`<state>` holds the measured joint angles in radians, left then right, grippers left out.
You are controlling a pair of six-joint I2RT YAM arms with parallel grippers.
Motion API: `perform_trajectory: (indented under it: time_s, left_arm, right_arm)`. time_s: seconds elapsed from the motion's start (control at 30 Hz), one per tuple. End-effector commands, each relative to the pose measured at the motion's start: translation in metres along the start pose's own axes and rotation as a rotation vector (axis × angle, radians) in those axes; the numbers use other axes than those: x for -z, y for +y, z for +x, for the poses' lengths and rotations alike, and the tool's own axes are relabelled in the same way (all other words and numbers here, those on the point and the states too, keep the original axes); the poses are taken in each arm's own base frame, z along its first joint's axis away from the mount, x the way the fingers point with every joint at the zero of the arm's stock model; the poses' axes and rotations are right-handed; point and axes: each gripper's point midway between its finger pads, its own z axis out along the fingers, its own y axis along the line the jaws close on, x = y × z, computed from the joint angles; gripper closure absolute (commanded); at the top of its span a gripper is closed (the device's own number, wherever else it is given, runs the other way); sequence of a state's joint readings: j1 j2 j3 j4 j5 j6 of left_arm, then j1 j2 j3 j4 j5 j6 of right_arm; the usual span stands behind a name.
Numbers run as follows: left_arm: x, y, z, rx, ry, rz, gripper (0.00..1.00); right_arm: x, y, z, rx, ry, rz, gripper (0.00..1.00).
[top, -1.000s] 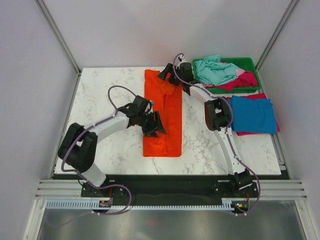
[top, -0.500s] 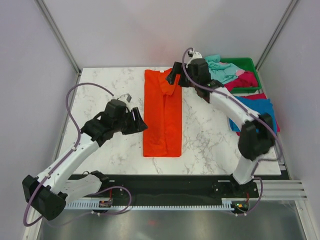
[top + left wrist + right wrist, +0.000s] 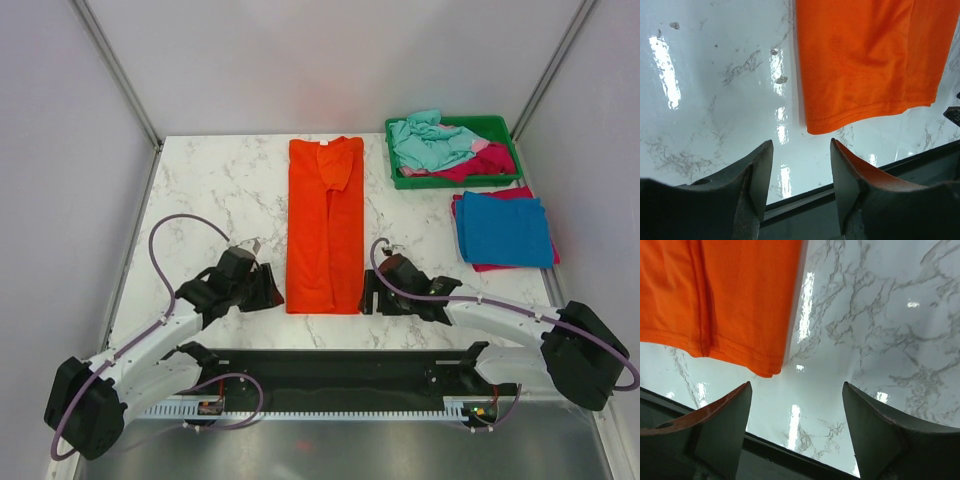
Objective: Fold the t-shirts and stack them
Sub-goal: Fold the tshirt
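Note:
An orange t-shirt (image 3: 326, 225) lies on the marble table as a long narrow strip, both sides folded in, collar at the far end. My left gripper (image 3: 268, 290) is low beside its near left corner (image 3: 815, 131), open and empty. On the other side my right gripper (image 3: 370, 292) hovers by the near right corner (image 3: 765, 372), jaws wide and empty. A folded blue t-shirt (image 3: 505, 228) rests on a magenta one (image 3: 478, 266) at the right. Teal (image 3: 428, 140) and magenta (image 3: 478, 162) t-shirts are crumpled in the tray.
The green plastic tray (image 3: 490, 124) stands at the back right corner. The table's near edge and a black rail (image 3: 850, 185) run just under both grippers. Grey walls enclose the table on three sides.
Both arms have pulled back from the shirt's middle and collar to its near corners. The right gripper has narrowed a little. The sleeve at the collar now lies flat.

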<state>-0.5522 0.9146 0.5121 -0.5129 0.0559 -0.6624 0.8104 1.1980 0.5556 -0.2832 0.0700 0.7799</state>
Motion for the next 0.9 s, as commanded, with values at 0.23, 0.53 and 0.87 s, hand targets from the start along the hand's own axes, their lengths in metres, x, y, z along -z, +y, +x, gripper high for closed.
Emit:
perform_trajectory:
  time_s: [0.23, 0.53, 0.87]
  left_arm:
    - [-0.017, -0.014, -0.01, -0.004, -0.06, 0.085, 0.43]
    - [-0.024, -0.008, 0.005, 0.017, -0.027, 0.087, 0.44]
    - [-0.03, -0.02, 0.014, 0.007, -0.027, 0.2, 0.45]
  right_arm:
    - [-0.022, 0.036, -0.011, -0.045, -0.046, -0.085, 0.27]
    - [-0.035, 0.023, 0.009, -0.046, 0.001, -0.058, 0.56]
    - [-0.038, 0.013, 0.018, -0.027, 0.016, -0.041, 0.91]
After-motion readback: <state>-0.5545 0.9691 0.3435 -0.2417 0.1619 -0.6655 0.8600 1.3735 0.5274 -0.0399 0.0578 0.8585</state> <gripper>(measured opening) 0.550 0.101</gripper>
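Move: The shirt's near-right hem corner lies about 3 cm left of the right hand, level with it fore and aft and 3 cm below. The near-left corner is some 4 cm to the left hand's right, 1 cm nearer the base and 5 cm below, 22 cm left of the near-right one. The near table edge runs 10 cm straight behind the right hand and 11 cm behind the left. Shut the right gripper on the near-right corner of the orange shirt: slide it about 3 cm left while sinking 2–3 cm, then close the wide-open fingers so they pinch the hem corner. Meanwhile lower the left gripper some 4 cm and ease it a little right towards the near-left corner, keeping its fingers open. ##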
